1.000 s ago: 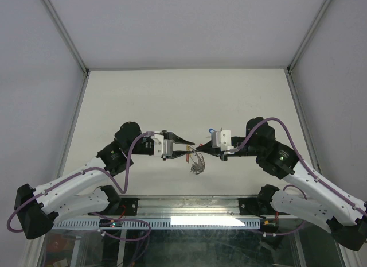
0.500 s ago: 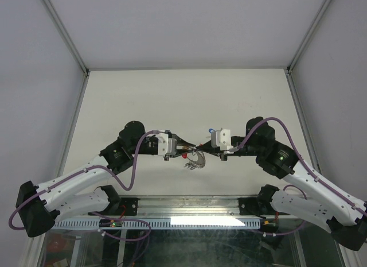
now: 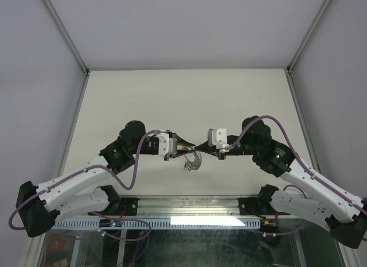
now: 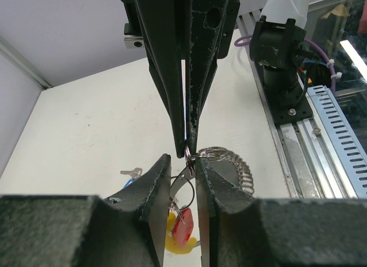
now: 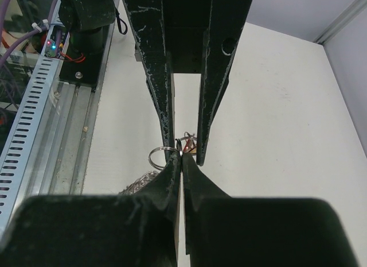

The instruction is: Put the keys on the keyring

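Observation:
My two grippers meet tip to tip above the middle of the table. The right gripper is shut on the keyring, whose silvery coils hang below and beside its tips. The keyring's yellow section shows low between my left fingers. The left gripper stands narrowly apart, and the thin wire loop of the red-tagged key spans the gap and touches both pads. The red key hangs in the air from that loop. A blue-tagged key lies on the table beyond.
A metal rail runs along the near table edge, with the right arm's base bolted beside it. Frame posts bound the white table on the left and right.
The left gripper has moved slightly right, and its jaws have narrowed. The keyring and the red key have swung slightly under them.

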### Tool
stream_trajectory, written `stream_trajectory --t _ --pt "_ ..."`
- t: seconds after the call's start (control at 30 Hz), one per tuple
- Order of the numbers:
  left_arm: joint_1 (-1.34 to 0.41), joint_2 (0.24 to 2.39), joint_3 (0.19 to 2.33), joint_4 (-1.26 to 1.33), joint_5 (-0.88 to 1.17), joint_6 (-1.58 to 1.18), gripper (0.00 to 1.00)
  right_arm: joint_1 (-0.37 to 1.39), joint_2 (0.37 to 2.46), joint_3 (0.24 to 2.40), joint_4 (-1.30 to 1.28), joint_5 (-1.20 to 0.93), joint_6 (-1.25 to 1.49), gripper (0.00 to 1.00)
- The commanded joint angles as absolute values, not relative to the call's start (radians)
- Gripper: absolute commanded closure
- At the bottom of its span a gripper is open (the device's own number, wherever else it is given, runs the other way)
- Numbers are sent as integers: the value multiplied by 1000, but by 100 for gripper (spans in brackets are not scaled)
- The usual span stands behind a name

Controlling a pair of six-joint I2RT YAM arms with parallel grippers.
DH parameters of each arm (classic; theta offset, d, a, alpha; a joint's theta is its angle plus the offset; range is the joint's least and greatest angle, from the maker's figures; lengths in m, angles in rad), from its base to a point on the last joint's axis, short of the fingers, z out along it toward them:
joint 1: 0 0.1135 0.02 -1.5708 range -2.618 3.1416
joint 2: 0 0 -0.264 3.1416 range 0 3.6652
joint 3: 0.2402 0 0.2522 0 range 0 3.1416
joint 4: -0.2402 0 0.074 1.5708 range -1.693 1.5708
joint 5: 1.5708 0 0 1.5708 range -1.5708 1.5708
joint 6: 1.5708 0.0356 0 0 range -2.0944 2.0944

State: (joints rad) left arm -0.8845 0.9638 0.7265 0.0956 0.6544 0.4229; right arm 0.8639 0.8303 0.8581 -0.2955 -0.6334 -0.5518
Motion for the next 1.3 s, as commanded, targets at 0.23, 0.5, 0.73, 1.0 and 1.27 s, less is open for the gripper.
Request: stream_trajectory --t 0.23,0.5,0.73,1.0,1.27 --pt "-890 971 765 136 640 432 100 871 824 896 -254 -647 -561 100" --pt "-890 956 761 90 618 474 100 871 786 914 -320 -633 -608 82" --pt "-890 940 758 56 615 518 100 871 740 922 -384 -570 -647 66" --pt "-890 948 789 -14 601 571 100 871 762 907 -357 -598 -618 67" --pt "-890 1004 865 -74 377 479 100 871 772 852 -230 -452 -450 49"
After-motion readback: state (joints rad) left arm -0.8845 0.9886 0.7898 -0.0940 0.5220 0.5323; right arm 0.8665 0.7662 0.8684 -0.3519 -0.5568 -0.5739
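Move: The keyring's metal end is pinched in the right fingers and sits only about 1 cm to the right of the left hand's point, level with it, between its parted fingers; for the right hand it is about 1 cm to the left. From the left hand, the coil band hangs about 7 cm below, 1 cm back and 1 cm to the right. On the table, 26 cm below that hand, a red-tagged key lies some 14 cm ahead and 6 cm right, the blue-tagged keys about 21 cm ahead and 12 cm right. The keyring's metal end is pinched by the left fingers closing on it while the right hand still holds it; both hands barely move. Then the right fingers open to nearly half and back off about 2 cm to the right, ending slightly higher, as the left hand lowers the keyring some 2.5 cm with its fingertips tilting down, then carries it about 2 cm forward. ##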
